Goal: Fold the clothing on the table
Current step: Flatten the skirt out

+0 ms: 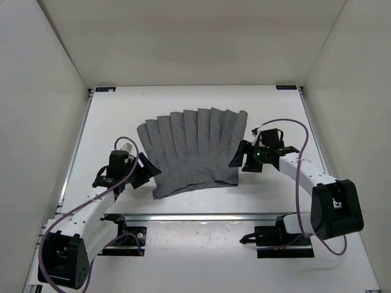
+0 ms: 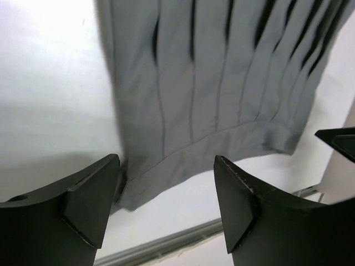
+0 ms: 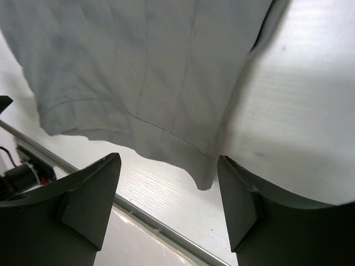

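The clothing (image 1: 192,152), a grey pleated skirt, lies fanned out flat on the white table (image 1: 183,101), waistband toward the near edge. My left gripper (image 1: 146,171) hovers open at the skirt's near left corner (image 2: 130,191), with nothing between its fingers (image 2: 91,194). My right gripper (image 1: 237,157) is open beside the skirt's near right corner (image 3: 202,177), also holding nothing. Both wrist views show the waistband (image 2: 222,144) (image 3: 111,119) lying free on the table just past the fingertips.
A metal rail (image 1: 201,216) runs along the near edge of the table, seen close under both grippers (image 2: 166,241) (image 3: 161,221). White walls enclose the table on the left, right and back. Black corner brackets (image 1: 105,89) sit at the far corners.
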You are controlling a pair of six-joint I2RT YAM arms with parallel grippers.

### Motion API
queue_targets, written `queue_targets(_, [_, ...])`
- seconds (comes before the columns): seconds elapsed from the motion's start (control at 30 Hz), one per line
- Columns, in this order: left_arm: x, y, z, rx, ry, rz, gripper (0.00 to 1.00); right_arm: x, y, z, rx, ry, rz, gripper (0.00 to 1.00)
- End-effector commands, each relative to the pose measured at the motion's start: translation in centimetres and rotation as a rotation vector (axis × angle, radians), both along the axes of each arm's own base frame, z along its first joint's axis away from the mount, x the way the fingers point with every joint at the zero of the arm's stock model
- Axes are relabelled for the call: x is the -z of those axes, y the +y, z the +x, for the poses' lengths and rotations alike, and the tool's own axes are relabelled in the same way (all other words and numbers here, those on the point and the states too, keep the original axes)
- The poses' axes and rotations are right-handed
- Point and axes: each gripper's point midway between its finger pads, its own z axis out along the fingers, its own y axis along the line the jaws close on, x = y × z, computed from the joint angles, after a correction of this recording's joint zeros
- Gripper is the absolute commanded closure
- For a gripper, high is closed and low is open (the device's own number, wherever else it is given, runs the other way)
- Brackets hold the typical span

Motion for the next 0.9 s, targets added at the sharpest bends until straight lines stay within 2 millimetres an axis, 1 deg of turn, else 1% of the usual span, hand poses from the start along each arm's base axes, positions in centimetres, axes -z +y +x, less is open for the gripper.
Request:
queue_targets(0.0, [1.9,0.3,-2.6,-0.01,0.084,0.042,0.21,1.5,-0.2,-1.5,0.019,0.045,-0.064,0.32])
queue_targets(0.03, [1.5,0.2,-2.6,-0.01,0.067,0.043,0.22,1.5,0.1,-1.5,0.022,0.044,-0.059,0.32])
queue_targets(0.1, [2.3,0.1,-3.5,-0.003,0.09,0.051,0.23,2.4,0.4,-2.4,0.01,0.052,-0.065,0.33])
queue_targets(0.13, [3.1,0.0,-4.3,0.001,0.115,0.049,0.23,2.8,0.3,-2.5,0.018,0.064,-0.074,0.34])
queue_targets(0.2, [4.0,-0.1,-4.8,0.0,0.132,0.041,0.24,3.6,0.7,-3.3,0.003,0.078,-0.089,0.35])
queue_targets(0.23, [4.5,-0.3,-5.3,0.014,0.144,0.041,0.24,4.0,0.6,-3.2,0.008,0.078,-0.094,0.35])
queue_targets(0.27, [4.6,-0.6,-5.3,0.015,0.142,0.035,0.25,4.2,0.6,-3.0,0.012,0.074,-0.101,0.35])
queue_targets(0.3, [5.1,-0.9,-5.6,0.028,0.157,0.039,0.25,4.3,0.8,-3.4,0.011,0.091,-0.089,0.38])
queue_targets(0.4, [5.1,-1.3,-6.0,0.058,0.176,0.054,0.27,5.1,0.8,-3.5,0.007,0.104,-0.097,0.41])
queue_targets(0.43, [5.4,-1.2,-6.4,0.065,0.186,0.071,0.25,5.0,1.0,-3.8,0.0,0.106,-0.095,0.43])
queue_targets(0.47, [5.5,-1.0,-6.4,0.064,0.184,0.087,0.24,5.4,1.1,-3.9,-0.008,0.106,-0.095,0.45])
queue_targets(0.5, [5.7,-0.9,-6.5,0.059,0.187,0.091,0.24,5.3,1.1,-3.9,-0.002,0.105,-0.087,0.48])
queue_targets(0.57, [6.1,-0.6,-6.7,0.051,0.195,0.093,0.25,5.6,1.1,-4.0,0.002,0.109,-0.077,0.58])
queue_targets(0.6, [6.2,-0.5,-6.7,0.046,0.197,0.095,0.25,5.8,1.2,-4.2,-0.003,0.115,-0.076,0.61])
queue_targets(0.63, [6.2,-0.6,-6.7,0.056,0.192,0.102,0.24,5.7,1.3,-4.1,-0.006,0.11,-0.075,0.67])
queue_targets(0.67, [6.7,-0.5,-7.2,0.058,0.215,0.102,0.24,5.9,1.1,-3.9,-0.001,0.11,-0.086,0.8])
queue_targets(0.73, [6.7,-0.6,-7.0,0.055,0.208,0.11,0.26,5.5,1.4,-3.8,-0.011,0.101,-0.072,0.94])
queue_targets(0.77, [7.0,-0.7,-7.1,0.068,0.211,0.118,0.29,5.7,1.3,-3.9,-0.004,0.11,-0.076,1.0])
queue_targets(0.83, [6.7,-1.1,-6.8,0.085,0.195,0.118,0.53,5.8,1.5,-4.0,-0.01,0.115,-0.066,1.0])
queue_targets(0.87, [7.1,-1.1,-7.1,0.091,0.208,0.121,0.62,5.7,1.5,-3.9,-0.015,0.098,-0.067,1.0])
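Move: The skirt's near-left corner lies about 7 cm back and 2 cm to the right... of the left hand's point is occupied by the open fingers: more exactly, the corner is some 7 cm back, 2 cm right and 6 cm below the left hand, with the skirt's far-left corner some 18 cm ahead and 3 cm left of that hand. The near-right corner is about 6 cm back, 1 cm left and 6 cm below the right hand; the far-right corner is roughly 20 cm ahead and 1 cm right of it. Both open grippers draw back towards the robot and sink some 5 cm to the skirt's two near corners, each wrist tipping a little more steeply down, and reach them by about halfway, after which they nearly stop. The right hand then shuts fully and pinches the near-right corner, while the left waits over its own corner with fingers open and only at the end starts to close them around the fabric. ##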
